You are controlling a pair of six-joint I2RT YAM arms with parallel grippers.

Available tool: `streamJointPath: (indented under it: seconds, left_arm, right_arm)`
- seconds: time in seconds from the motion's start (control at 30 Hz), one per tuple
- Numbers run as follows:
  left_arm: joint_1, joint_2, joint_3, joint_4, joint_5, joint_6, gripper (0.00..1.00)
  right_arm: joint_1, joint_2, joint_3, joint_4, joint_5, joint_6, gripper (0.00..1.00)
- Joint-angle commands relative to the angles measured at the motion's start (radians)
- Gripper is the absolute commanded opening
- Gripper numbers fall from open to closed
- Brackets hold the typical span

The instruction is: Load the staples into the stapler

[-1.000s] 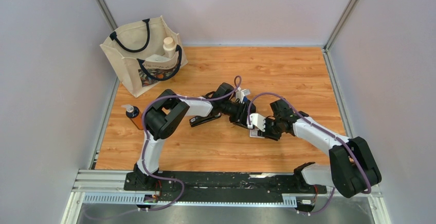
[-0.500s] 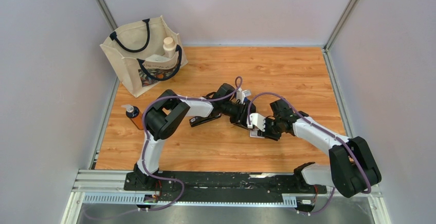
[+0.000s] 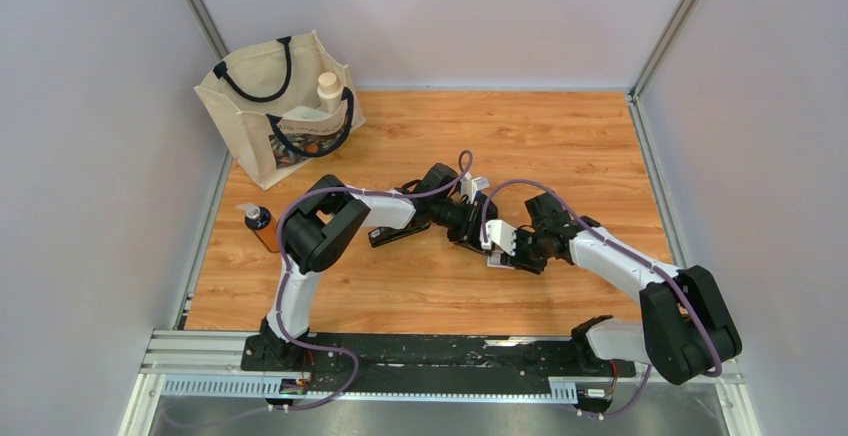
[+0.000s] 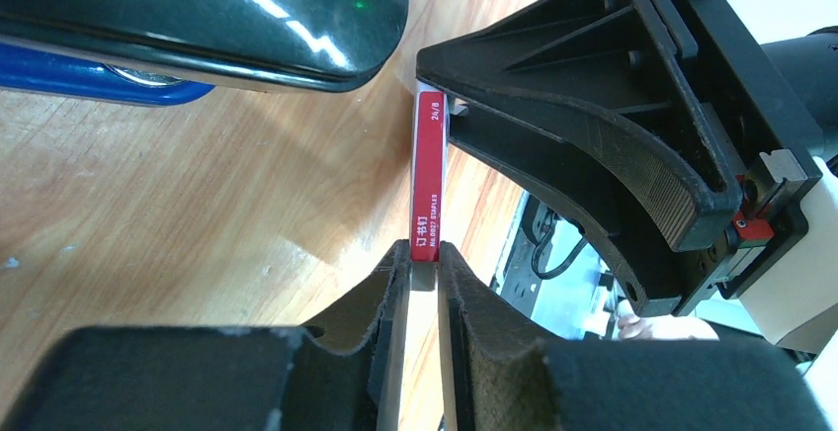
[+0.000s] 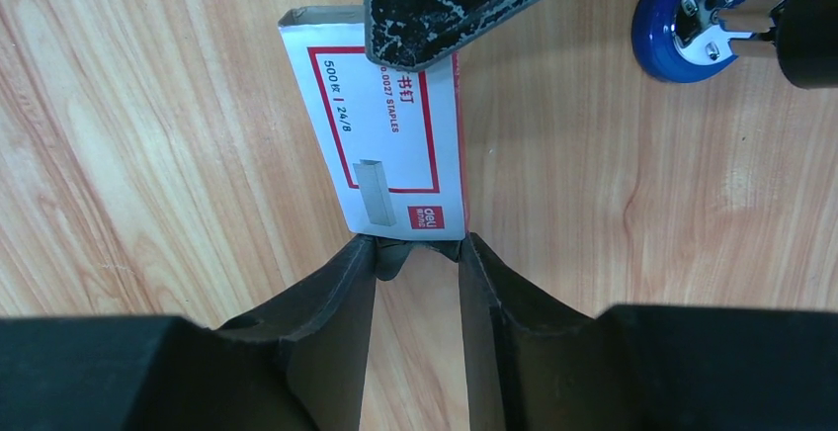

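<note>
The staples are in a small white box with red print [image 5: 390, 144]; no strip shows. It lies low over the wooden table [image 3: 560, 146], near the middle [image 3: 497, 259]. My right gripper [image 5: 415, 245] is part open at the box's near end. My left gripper [image 4: 423, 253] is shut across its thin red edge [image 4: 427, 174] from the opposite end, and one of its fingers [image 5: 445, 6] covers the box's far end. The two grippers meet in the top view, left [image 3: 478, 243] and right [image 3: 508, 254]. The black and blue stapler [image 3: 395, 235] lies just left of them [image 4: 198, 16], held by neither gripper.
A cream tote bag [image 3: 285, 106] with a white bottle in it stands at the back left. A brown pump bottle [image 3: 262, 226] stands near the table's left edge. The stapler's blue end [image 5: 707, 21] lies close to the box.
Both arms stay almost where they were, over the box. The left gripper has drawn slightly in toward it.
</note>
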Motion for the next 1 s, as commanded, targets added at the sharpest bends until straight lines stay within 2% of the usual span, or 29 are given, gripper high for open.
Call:
streamJointPath:
  seconds: [0.0,0.2,0.6,0.97]
  left_arm:
    - [-0.008,0.017,-0.004,0.004,0.028,0.015,0.23]
    - [-0.008,0.017,-0.001,-0.004,0.026,0.011,0.01]
    - [0.002,0.004,-0.01,-0.004,0.034,0.008,0.0]
    - [0.01,-0.003,-0.022,0.018,0.033,-0.002,0.0]
  right_arm:
    - [0.007,0.003,-0.004,0.016,0.012,0.016,0.38]
    - [0.007,0.003,-0.007,0.023,0.024,0.019,0.38]
    - [-0.041,-0.023,-0.041,0.008,0.092,-0.045,0.38]
    - [-0.084,-0.07,-0.053,-0.029,0.092,-0.083,0.37]
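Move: The staple box bridges my hands, sloping down to the right: its middle is some 3 cm right of my left hand and 2 cm below it, and about 2 cm left of and 1 cm above my right hand, which already holds the grey inner tray's right end. From my left hand, the blue stapler sits roughly 10 cm ahead, 1 cm left and 3 cm lower; the black stapler about 17 cm left, 5 cm ahead, 4 cm lower. I keep my left hand in place and shut its part-open fingers fully on the left end of the staple box. Then my right hand, still gripping the grey tray at the other end, draws it away to my right by about 2.5 cm, drifting a little forward, low over the table, while the left holds the box back. ##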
